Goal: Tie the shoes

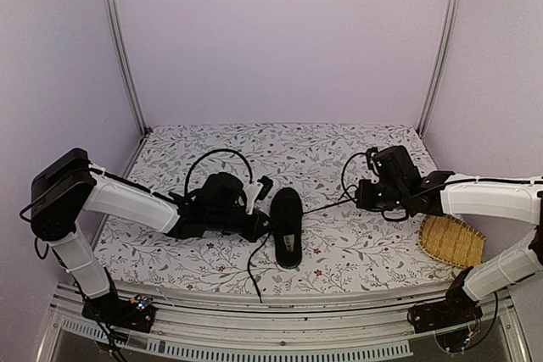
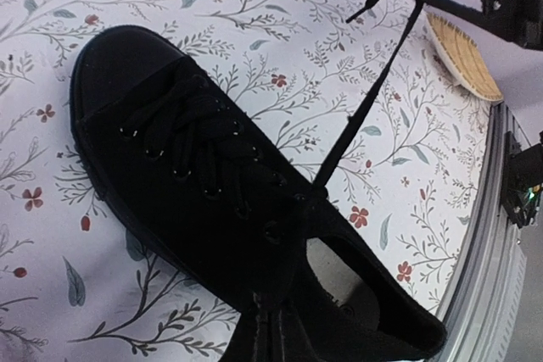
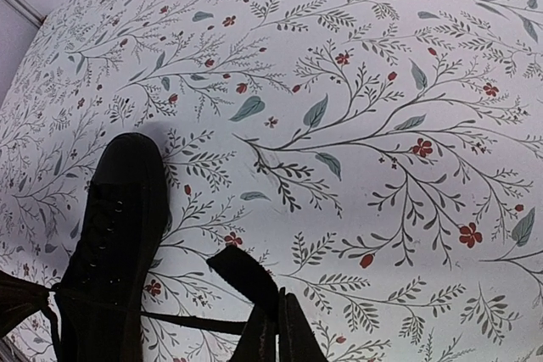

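Observation:
The black shoe (image 1: 287, 226) lies on the flowered table cloth, toe away from the arms, with a pale patch showing inside. My left gripper (image 1: 259, 225) is at its left side. In the left wrist view its fingers (image 2: 271, 336) are closed together against the shoe's (image 2: 195, 167) near side, black on black. A loose lace (image 1: 254, 273) hangs from there over the front edge. My right gripper (image 1: 363, 195) is shut on the other lace (image 1: 331, 203) and holds it taut to the right. The right wrist view shows the gripper (image 3: 278, 328), that lace (image 3: 187, 321) and the shoe (image 3: 114, 235).
A flat woven basket (image 1: 451, 239) lies at the right front, also seen in the left wrist view (image 2: 462, 52). The metal front rail (image 1: 280, 298) runs just below the shoe. Frame posts stand at the back corners.

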Controlling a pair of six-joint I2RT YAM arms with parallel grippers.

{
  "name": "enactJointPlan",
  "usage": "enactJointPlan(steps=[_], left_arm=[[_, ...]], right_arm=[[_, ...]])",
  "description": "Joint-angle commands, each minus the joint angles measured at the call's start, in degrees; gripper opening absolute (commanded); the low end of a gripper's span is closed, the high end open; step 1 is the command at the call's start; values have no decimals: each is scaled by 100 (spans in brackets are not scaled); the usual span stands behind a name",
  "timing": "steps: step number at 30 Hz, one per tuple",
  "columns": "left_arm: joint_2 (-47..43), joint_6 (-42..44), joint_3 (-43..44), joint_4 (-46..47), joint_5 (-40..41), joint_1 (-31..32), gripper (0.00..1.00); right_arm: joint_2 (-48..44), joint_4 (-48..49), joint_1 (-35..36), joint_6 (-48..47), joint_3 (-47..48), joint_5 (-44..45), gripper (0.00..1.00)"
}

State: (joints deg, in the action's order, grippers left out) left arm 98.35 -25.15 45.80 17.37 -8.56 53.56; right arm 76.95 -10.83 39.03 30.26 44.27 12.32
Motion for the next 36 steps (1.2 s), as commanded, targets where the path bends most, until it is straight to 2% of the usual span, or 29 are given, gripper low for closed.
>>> enactJointPlan(steps=[1,9,22,24,27,28,30,31,32,36], left_arm=[[-46,9,-121,-267,339,-28,0],[345,-147,-336,-45,72,-30,0],[289,-123,-443,474,-328,-43,0],[161,-99,-377,492,-333,-47,0],[-45,-33,-228,420,-249,-47,0],[-136,-14,-184,421,-234,-41,0],[-263,13,-101,457,-191,-47,0],[-327,22,-49,467,-177,-47,0],[-359,19,0,457,-175,-47,0],[-364,10,125,477,-232,-69,0]], right_arm=[[13,-200,-88,358,-382,336,2],[188,31,-83,900,-997,25,2],[-179,374,-84,624,-809,-537,2],[-142,535,-88,517,-684,-800,2],[62,1047,-78,0,-483,-1672,2],[133,1237,-78,-68,-458,-1891,3],[319,1478,-79,-155,-421,-2156,13],[438,1484,-79,-147,-383,-2183,23],[570,1422,-68,-115,-331,-2199,28],[1147,1016,163,8,-45,-1893,39]])
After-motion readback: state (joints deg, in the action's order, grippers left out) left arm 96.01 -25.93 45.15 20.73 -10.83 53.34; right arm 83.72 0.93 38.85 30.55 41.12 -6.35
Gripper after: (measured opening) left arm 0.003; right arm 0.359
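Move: The lace knot on the shoe lies about 19 cm to the right hand's left, 3 cm back and 6 cm lower; that hand holds one lace taut. The middle of the shoe is some 21 cm left, 5 cm back and 9 cm below it. For the left hand, pinching a lace loop, the knot is about 6 cm right and 1 cm ahead, 2 cm lower. The hanging lace tail runs down about 11 cm back and 4 cm left of the left hand. Down about 7 cm, with some back and right, the right hand pulls its taut lace away from the shoe, while the left dips about 4 cm and edges left with its loop. Then the right swings back left towards the shoe, rising and turning counter-clockwise, its fingers opening about a third to let go; the left, still pinching, rises quickly past its starting height. ##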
